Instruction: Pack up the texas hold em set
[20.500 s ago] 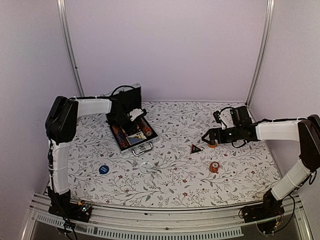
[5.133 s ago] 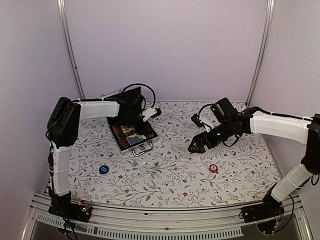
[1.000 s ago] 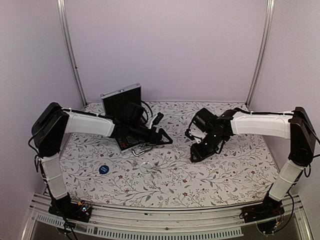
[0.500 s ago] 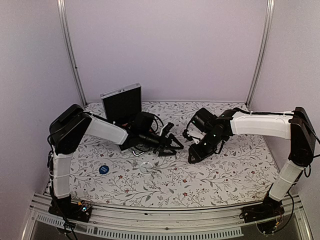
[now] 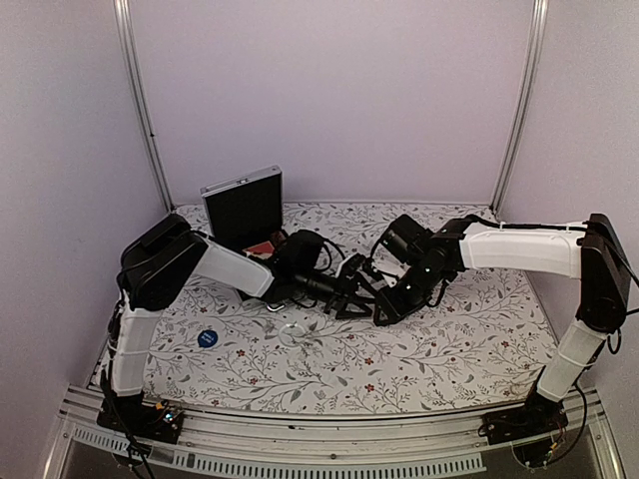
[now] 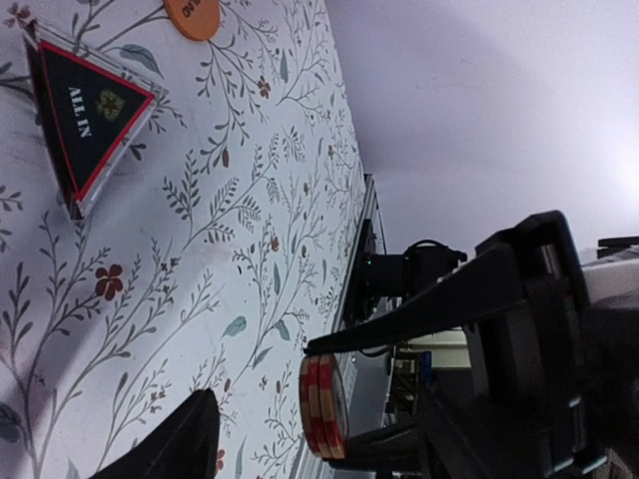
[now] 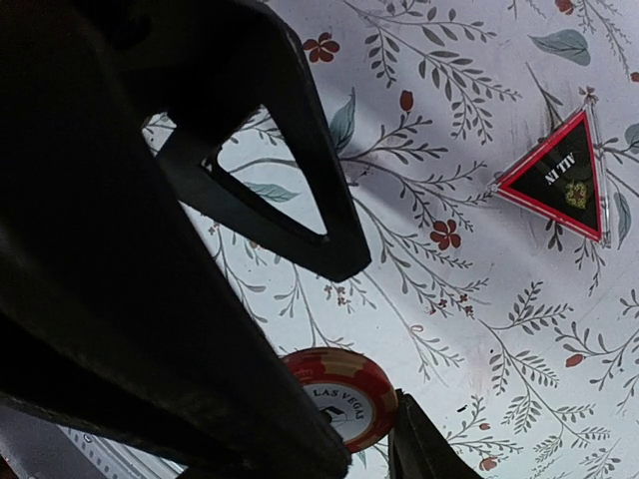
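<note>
The silver briefcase (image 5: 243, 203) stands open at the back left, black lid upright, with reddish contents (image 5: 262, 246) showing. My right gripper (image 5: 382, 313) is shut on a short stack of red poker chips (image 7: 346, 395), held by the rim just above the cloth. The stack also shows in the left wrist view (image 6: 323, 406). My left gripper (image 5: 351, 296) is open and empty right beside it, one finger (image 6: 172, 449) low on the cloth. The triangular ALL IN token (image 6: 85, 108) lies flat and shows in the right wrist view (image 7: 563, 184). An orange round token (image 6: 192, 10) lies beyond it.
A blue round token (image 5: 207, 337) and a clear round token (image 5: 292, 333) lie on the flowered cloth (image 5: 469, 329) in front of the left arm. Side walls and metal posts close in the table; the two arms meet at its middle.
My left arm has swung right from the briefcase, gripper open, until it meets the right gripper. The right gripper has stayed nearly still with the chips.
</note>
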Action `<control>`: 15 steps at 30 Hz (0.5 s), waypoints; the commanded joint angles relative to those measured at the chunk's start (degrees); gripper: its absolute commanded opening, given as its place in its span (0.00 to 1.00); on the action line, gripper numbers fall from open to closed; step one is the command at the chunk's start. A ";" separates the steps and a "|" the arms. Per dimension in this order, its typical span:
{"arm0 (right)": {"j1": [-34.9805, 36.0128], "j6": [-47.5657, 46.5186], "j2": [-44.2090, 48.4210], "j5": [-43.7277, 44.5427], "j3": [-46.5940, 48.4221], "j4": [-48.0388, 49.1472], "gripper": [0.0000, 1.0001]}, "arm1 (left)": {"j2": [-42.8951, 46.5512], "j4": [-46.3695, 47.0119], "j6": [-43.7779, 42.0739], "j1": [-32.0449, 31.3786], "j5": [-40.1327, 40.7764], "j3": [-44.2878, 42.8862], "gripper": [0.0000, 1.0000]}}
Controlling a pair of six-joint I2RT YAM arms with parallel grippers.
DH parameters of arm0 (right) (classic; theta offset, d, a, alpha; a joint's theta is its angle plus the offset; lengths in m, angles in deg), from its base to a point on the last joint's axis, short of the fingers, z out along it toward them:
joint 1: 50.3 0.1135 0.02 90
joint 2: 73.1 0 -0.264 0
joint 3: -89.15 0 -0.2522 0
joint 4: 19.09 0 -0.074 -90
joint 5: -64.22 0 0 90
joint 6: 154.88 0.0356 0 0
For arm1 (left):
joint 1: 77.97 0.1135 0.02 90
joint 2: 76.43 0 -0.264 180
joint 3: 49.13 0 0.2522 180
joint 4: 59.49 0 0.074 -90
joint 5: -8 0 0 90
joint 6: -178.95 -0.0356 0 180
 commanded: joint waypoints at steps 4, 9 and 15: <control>0.48 -0.48 1.94 -0.50 1.92 0.97 0.31 | -3.27 5.27 4.93 -2.19 -4.00 -2.29 0.62; 0.45 -0.45 1.80 -0.35 1.83 1.01 0.31 | -4.03 5.18 5.80 -2.78 -4.89 -3.19 0.56; 0.45 -0.48 1.67 0.08 1.62 0.92 0.31 | -4.77 5.19 6.59 -3.43 -6.15 -3.39 0.42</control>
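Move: The short stack of red poker chips is pinched in the right fingertips, right at that hand's point. It lies about 2 cm back, 2 cm to the right and barely below the left hand, already between its open fingers. On the table, some 8 cm below the left hand, are the ALL IN triangle about 6 cm ahead and 4 cm right, the orange disc roughly 9 cm ahead and 13 cm right, and the clear disc 17 cm left and 3 cm back. Back and to the right in a short, slowing creep of about 2.5 cm, the left hand centres its fingers on the chip stack, with only about 5 degrees of wrist turn, and narrows their gap by about a third around it, one finger on each side. Whether they touch it yet can't be seen. The right hand stays in place and keeps its pinch on the stack. ##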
